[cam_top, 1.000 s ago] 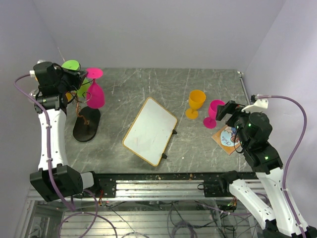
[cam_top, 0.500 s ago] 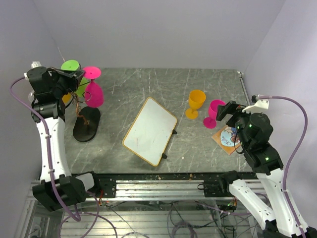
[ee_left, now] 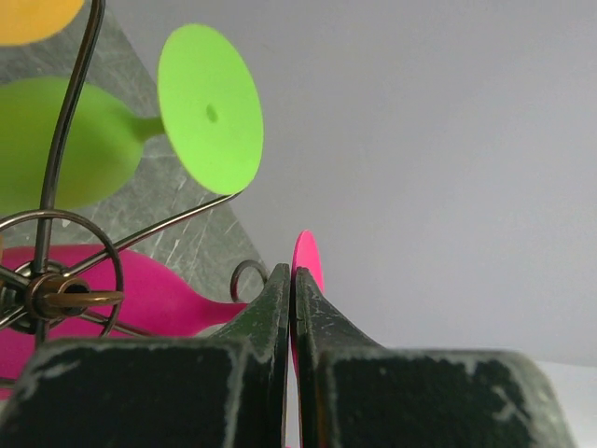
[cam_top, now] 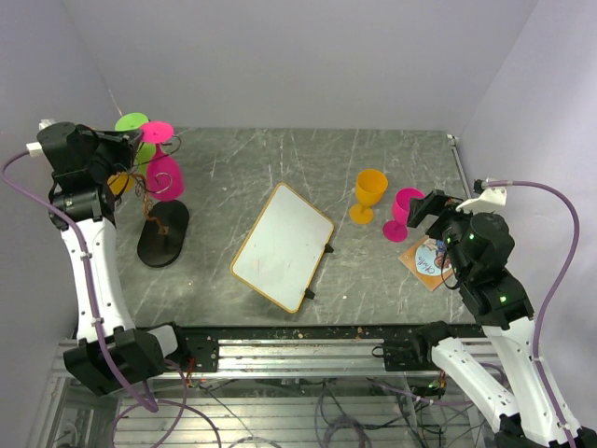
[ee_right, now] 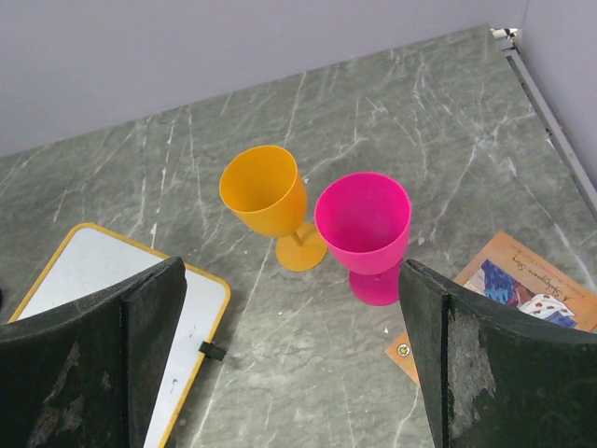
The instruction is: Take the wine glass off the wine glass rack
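Note:
The wine glass rack stands at the table's left on a black oval base, and its wire arms show in the left wrist view. A pink wine glass hangs upside down among those arms, beside a green one and an orange one. My left gripper is shut on the thin edge of the pink glass's foot, its jaws nearly touching. At the right, my right gripper hangs open with nothing in it.
A white board with a yellow frame lies mid-table. An orange goblet and a pink goblet stand upright at the right, just ahead of the right gripper. A printed booklet lies beside them. Walls close in on the left and the back.
My left arm has drawn back to the left, and the pink glass has shifted left with its foot in the jaws. The right arm has not moved.

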Motion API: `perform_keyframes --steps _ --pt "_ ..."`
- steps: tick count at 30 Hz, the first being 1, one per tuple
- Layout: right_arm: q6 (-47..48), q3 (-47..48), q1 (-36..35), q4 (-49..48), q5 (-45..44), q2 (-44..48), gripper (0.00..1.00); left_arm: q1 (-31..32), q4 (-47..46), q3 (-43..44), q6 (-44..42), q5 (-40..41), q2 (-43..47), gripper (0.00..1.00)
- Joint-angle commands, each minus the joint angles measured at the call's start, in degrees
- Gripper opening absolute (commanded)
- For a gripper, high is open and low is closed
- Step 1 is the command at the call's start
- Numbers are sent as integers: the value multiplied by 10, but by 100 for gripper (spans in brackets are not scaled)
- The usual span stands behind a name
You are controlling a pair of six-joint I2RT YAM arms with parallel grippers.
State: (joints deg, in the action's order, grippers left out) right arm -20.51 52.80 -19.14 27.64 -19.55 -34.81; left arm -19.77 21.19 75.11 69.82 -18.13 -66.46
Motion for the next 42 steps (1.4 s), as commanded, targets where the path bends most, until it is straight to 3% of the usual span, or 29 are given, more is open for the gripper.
perform_keyframes --steps 1,6,13,25,35,42 --pt "3 3 -3 -8 -6 0 95 -6 47 61 12 51 -12 7" --pt "3 1 -3 -7 -9 3 96 -6 141 125 14 94 -48 7" --pt "1 5 -3 -6 -9 -1 96 -5 158 151 38 68 -87 7" --pt "-1 9 -3 -3 -10 -5 96 56 154 179 77 127 -114 7" --pt "-2 14 -3 0 -9 -9 95 103 149 207 104 118 -157 7" --pt "-6 14 -3 2 1 -10 95 124 116 175 81 94 -119 7"
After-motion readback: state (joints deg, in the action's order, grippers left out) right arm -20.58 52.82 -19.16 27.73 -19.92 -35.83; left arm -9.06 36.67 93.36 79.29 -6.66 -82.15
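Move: Just ahead and to the right of the left fingers, about 3 cm out, 4 cm right and 4 cm below, is the wire ring by the stem of the pink wine glass, which they already hold upside down by its foot; its middle lies roughly 2 cm ahead, 2 cm right and 8 cm below. The rack hub is some 9 cm straight below, the green glass about 6 cm ahead, 2 cm left and 10 cm down. From the right hand, the ring is roughly 55 cm left, 14 cm ahead and 4 cm higher. Working the pink glass about at the wire ring, the left hand keeps its pinch on the foot, first easing some 2.5 cm left and a little up, then down about 3 cm. From there it swings right over 5 cm while pushing forward, ending about 5 cm farther out and 3 cm right, fingers tipped down by some 15 degrees and the hand's left side rolled slightly lower. ##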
